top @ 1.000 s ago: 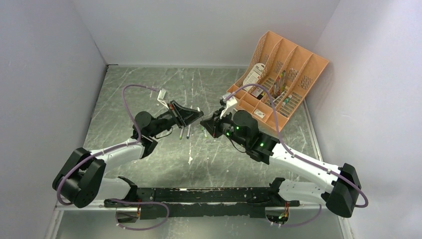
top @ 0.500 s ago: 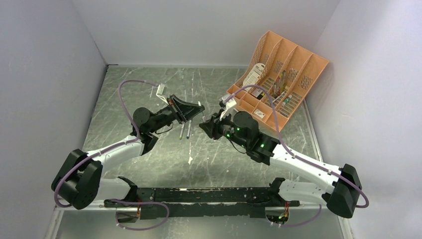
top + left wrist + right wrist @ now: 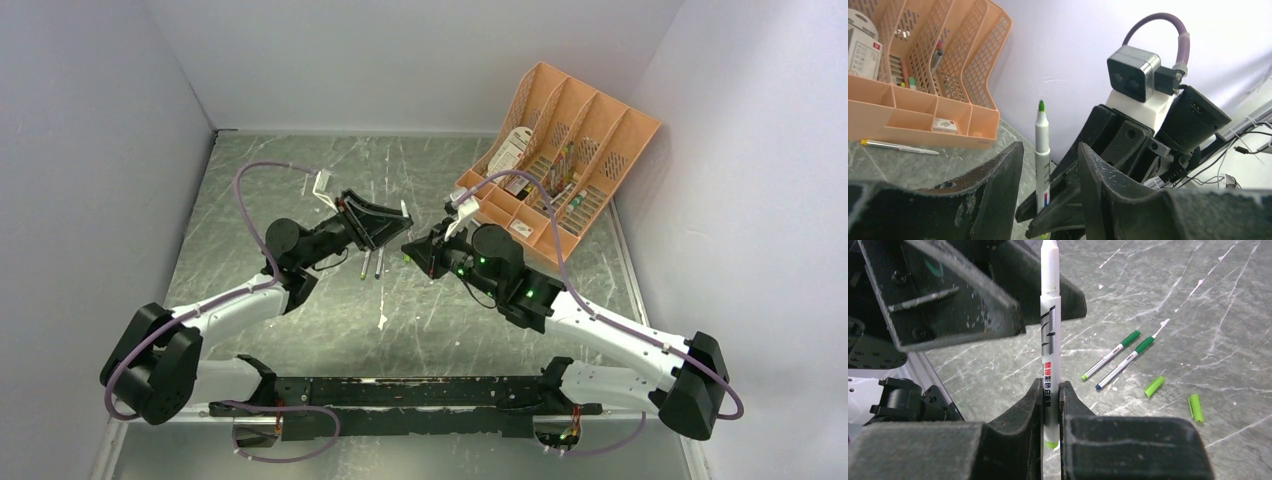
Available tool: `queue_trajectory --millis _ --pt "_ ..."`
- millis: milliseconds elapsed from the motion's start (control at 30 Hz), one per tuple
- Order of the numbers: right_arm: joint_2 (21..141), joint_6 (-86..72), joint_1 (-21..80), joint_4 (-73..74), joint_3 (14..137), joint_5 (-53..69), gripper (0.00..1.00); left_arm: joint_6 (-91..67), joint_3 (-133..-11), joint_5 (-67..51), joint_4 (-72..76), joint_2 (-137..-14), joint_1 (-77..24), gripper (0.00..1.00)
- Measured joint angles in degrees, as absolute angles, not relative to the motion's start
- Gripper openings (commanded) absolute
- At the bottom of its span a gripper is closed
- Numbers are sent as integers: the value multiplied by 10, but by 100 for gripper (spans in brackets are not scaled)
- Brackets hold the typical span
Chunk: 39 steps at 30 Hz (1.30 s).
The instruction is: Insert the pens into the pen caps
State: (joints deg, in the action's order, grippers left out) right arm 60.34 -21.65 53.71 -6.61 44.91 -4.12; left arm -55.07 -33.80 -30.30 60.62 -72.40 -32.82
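Observation:
My right gripper [image 3: 1050,390] is shut on a white pen [image 3: 1050,340], holding it by its lower end. The pen [image 3: 1042,150] has no cap, and its green nib is bare in the left wrist view. My left gripper [image 3: 1050,150] is open, with a finger on each side of the pen and a gap on both sides. From above, the left gripper [image 3: 395,228] and right gripper [image 3: 412,250] meet nose to nose mid-table. Two pens [image 3: 1111,354] [image 3: 1125,362] with green caps on them lie side by side on the table. Two loose green pen caps [image 3: 1154,386] [image 3: 1195,407] lie near them.
An orange organizer [image 3: 570,150] with mixed stationery stands at the back right, close behind the right arm. A thin pen [image 3: 898,146] lies on the table in front of it. Grey walls close in the table on three sides.
My left gripper's jaws have spread apart off the pen and it has shifted slightly toward the back. The right gripper stays at the same spot, gripping the pen.

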Motion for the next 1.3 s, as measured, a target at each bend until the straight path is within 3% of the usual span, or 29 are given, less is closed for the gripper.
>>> queue_trajectory --millis 167,267,300,367,400,433,533,633,800,933,1100,1300 --pt "609 -211 537 -67 456 -43 0 -551 -321 -303 615 -722 -344 51" --pt "613 -209 537 -71 460 -43 0 -551 -319 -303 618 -727 -354 44" --pt "614 -209 537 -72 460 -43 0 -551 -319 -303 620 -730 -356 37" --pt "615 -209 537 -74 461 -42 0 -552 -319 -302 625 -738 -359 12" --pt "615 -209 537 -74 462 -40 0 -552 -319 -300 627 -742 -359 8" --pt "615 -209 537 -74 463 -41 0 -553 -319 -299 630 -746 -359 7" --pt "615 -209 537 -72 463 -41 35 -550 -319 -296 635 -748 -359 7" --pt "615 -208 537 -68 463 -46 48 -538 -319 -289 622 -740 -356 7" --pt "640 -218 517 -41 469 -70 50 -522 -315 -283 568 -703 -289 7" --pt "733 -235 449 11 500 -70 51 -523 -290 -275 548 -683 -233 7" --pt "847 -238 378 66 505 -73 54 -522 -272 -274 528 -652 -227 7" --pt "957 -210 376 103 578 -85 56 -508 -261 -272 502 -628 -227 7"
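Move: The uncapped pen stands upright in the right fingers, its middle about 2 cm to the right of the open left hand, 1 cm back and 1 cm below. From the right hand, the nearer light green cap lies roughly 11 cm ahead, 7 cm to the right and 25 cm below. At that same table depth, the other light green cap is 9 cm straight ahead; two capped pens lie 9 cm ahead, about 6 and 9 cm to the left. Easing a centimetre or two back, right and down, the left fingers close on the upright pen; the right hand holds it nearly still, then opens. The left carries the pen some 8 cm left and a little forward and down, turning slightly counter-clockwise. The emptied right hand swoops about 20 cm down, forward and somewhat right, tipping its open fingers steeply down over the nearer light green cap, without reaching it. ##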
